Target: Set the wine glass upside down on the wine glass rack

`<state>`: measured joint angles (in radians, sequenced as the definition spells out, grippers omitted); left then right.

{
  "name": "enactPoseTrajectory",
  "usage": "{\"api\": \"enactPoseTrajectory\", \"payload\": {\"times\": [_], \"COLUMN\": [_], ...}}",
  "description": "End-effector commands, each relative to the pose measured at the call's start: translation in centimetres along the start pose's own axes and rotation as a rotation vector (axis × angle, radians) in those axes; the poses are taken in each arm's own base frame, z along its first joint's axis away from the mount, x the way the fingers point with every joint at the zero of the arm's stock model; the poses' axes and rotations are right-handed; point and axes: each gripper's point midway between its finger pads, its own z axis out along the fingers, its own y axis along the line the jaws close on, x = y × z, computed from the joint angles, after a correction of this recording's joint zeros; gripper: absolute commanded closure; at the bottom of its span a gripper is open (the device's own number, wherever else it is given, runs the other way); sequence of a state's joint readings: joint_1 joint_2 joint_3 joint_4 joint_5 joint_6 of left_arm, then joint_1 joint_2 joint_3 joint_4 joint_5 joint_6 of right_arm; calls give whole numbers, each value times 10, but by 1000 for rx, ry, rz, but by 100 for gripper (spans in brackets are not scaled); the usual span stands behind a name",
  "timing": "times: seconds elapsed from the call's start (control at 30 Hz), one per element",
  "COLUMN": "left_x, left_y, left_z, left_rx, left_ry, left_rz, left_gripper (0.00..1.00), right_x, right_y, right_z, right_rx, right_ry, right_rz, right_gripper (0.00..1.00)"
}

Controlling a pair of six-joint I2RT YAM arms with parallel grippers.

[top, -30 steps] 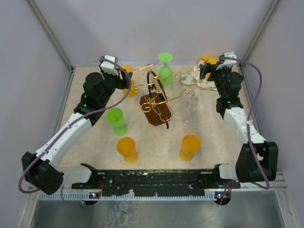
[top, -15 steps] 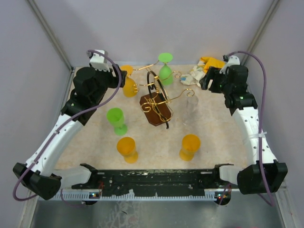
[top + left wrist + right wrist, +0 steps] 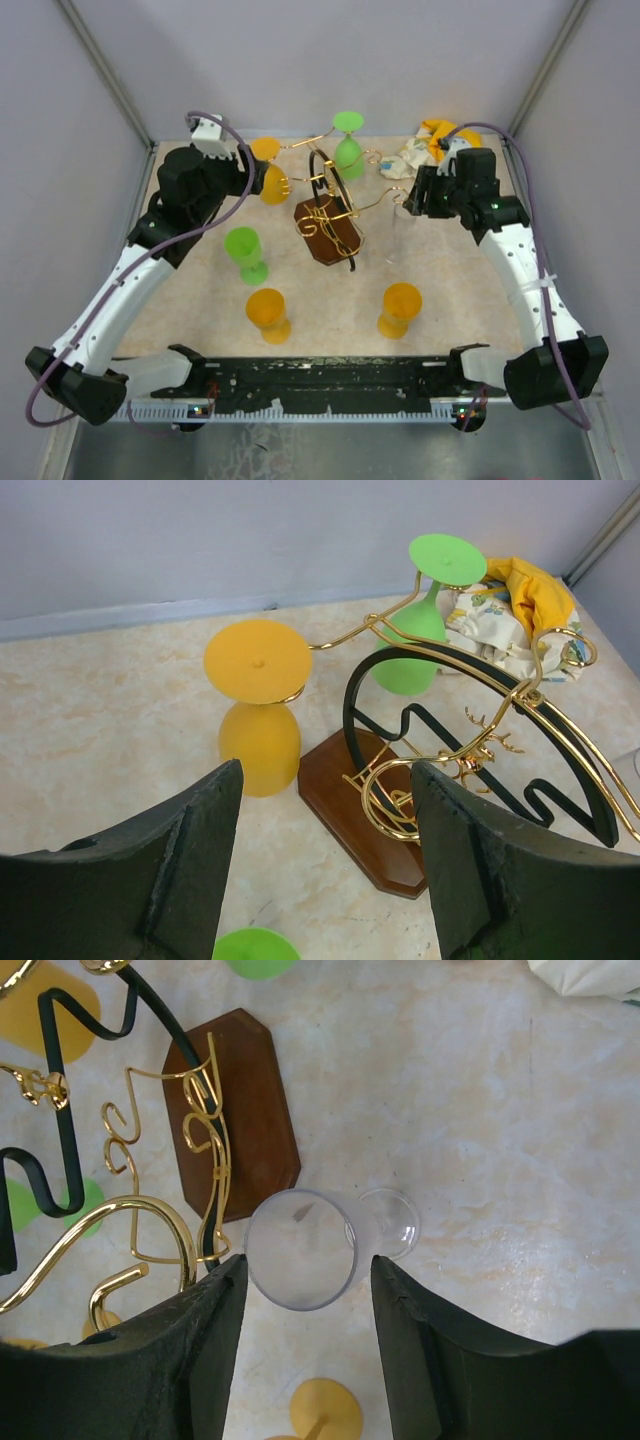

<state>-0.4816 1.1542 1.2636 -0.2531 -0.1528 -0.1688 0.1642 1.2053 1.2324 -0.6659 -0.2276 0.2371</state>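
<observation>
A clear wine glass (image 3: 302, 1248) stands upright on the table just right of the wine glass rack (image 3: 235, 1110); it shows faintly in the top view (image 3: 402, 218). My right gripper (image 3: 308, 1270) is open and straddles the glass's bowl from above, the left finger nearly at the rim and a small gap on the right. The gold wire rack (image 3: 325, 210) on its brown wooden base (image 3: 370, 820) stands mid-table. My left gripper (image 3: 325, 880) hangs open and empty to the left of the rack (image 3: 248, 172).
An orange glass (image 3: 258, 710) and a green glass (image 3: 425, 610) hang upside down on the rack's arms. A green glass (image 3: 245, 252) and two orange glasses (image 3: 268, 312) (image 3: 400, 306) stand on the near table. A crumpled cloth (image 3: 425, 155) lies at the back right.
My right arm has swung left and down over the clear glass, and its jaws have narrowed around it. The left arm has pulled back a little from the hung orange glass.
</observation>
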Motion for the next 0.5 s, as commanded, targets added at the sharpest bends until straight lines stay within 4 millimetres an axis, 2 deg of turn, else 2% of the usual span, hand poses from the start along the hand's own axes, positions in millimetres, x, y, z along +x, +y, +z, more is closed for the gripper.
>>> {"api": "enactPoseTrajectory", "payload": {"times": [0.0, 0.3, 0.37, 0.47], "left_x": [4, 8, 9, 11], "left_y": [2, 2, 2, 0], "left_z": [-6, -1, 1, 2], "left_rx": [0, -1, 0, 9], "left_ry": [11, 19, 22, 29], "left_rz": [-10, -5, -2, -2], "left_gripper": [26, 26, 26, 25], "right_x": [-1, 10, 13, 15], "right_y": [-1, -17, -18, -21], "right_z": [2, 19, 25, 31], "right_rx": [31, 105, 106, 111], "right_ry": [11, 50, 61, 76], "right_rz": [-25, -34, -35, -39], "right_gripper": [48, 58, 68, 89]}}
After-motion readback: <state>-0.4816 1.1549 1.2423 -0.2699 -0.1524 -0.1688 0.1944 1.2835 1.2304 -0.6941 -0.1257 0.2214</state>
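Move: Nearly under the right hand stands the clear wine glass, its middle about 2 cm ahead, 4 cm left and 16 cm below. The rack's empty gold curl is at hand height, some 5 cm left and 1 cm ahead; the rack's wooden base is roughly 6 cm ahead, 17 cm left and 24 cm down. The near orange glass stands about 14 cm back, 3 cm left and 17 cm below. From the left hand the clear glass is about 24 cm right, 3 cm ahead and 28 cm below. Sinking some 3.5 cm almost straight down towards the rim of the clear wine glass, the right hand keeps to the right of the rack's gold curl, its wrist rolling and tipping only slightly. The half-open fingers close to a narrow gap over the right-hand part of the rim; contact with the glass can't be seen. ##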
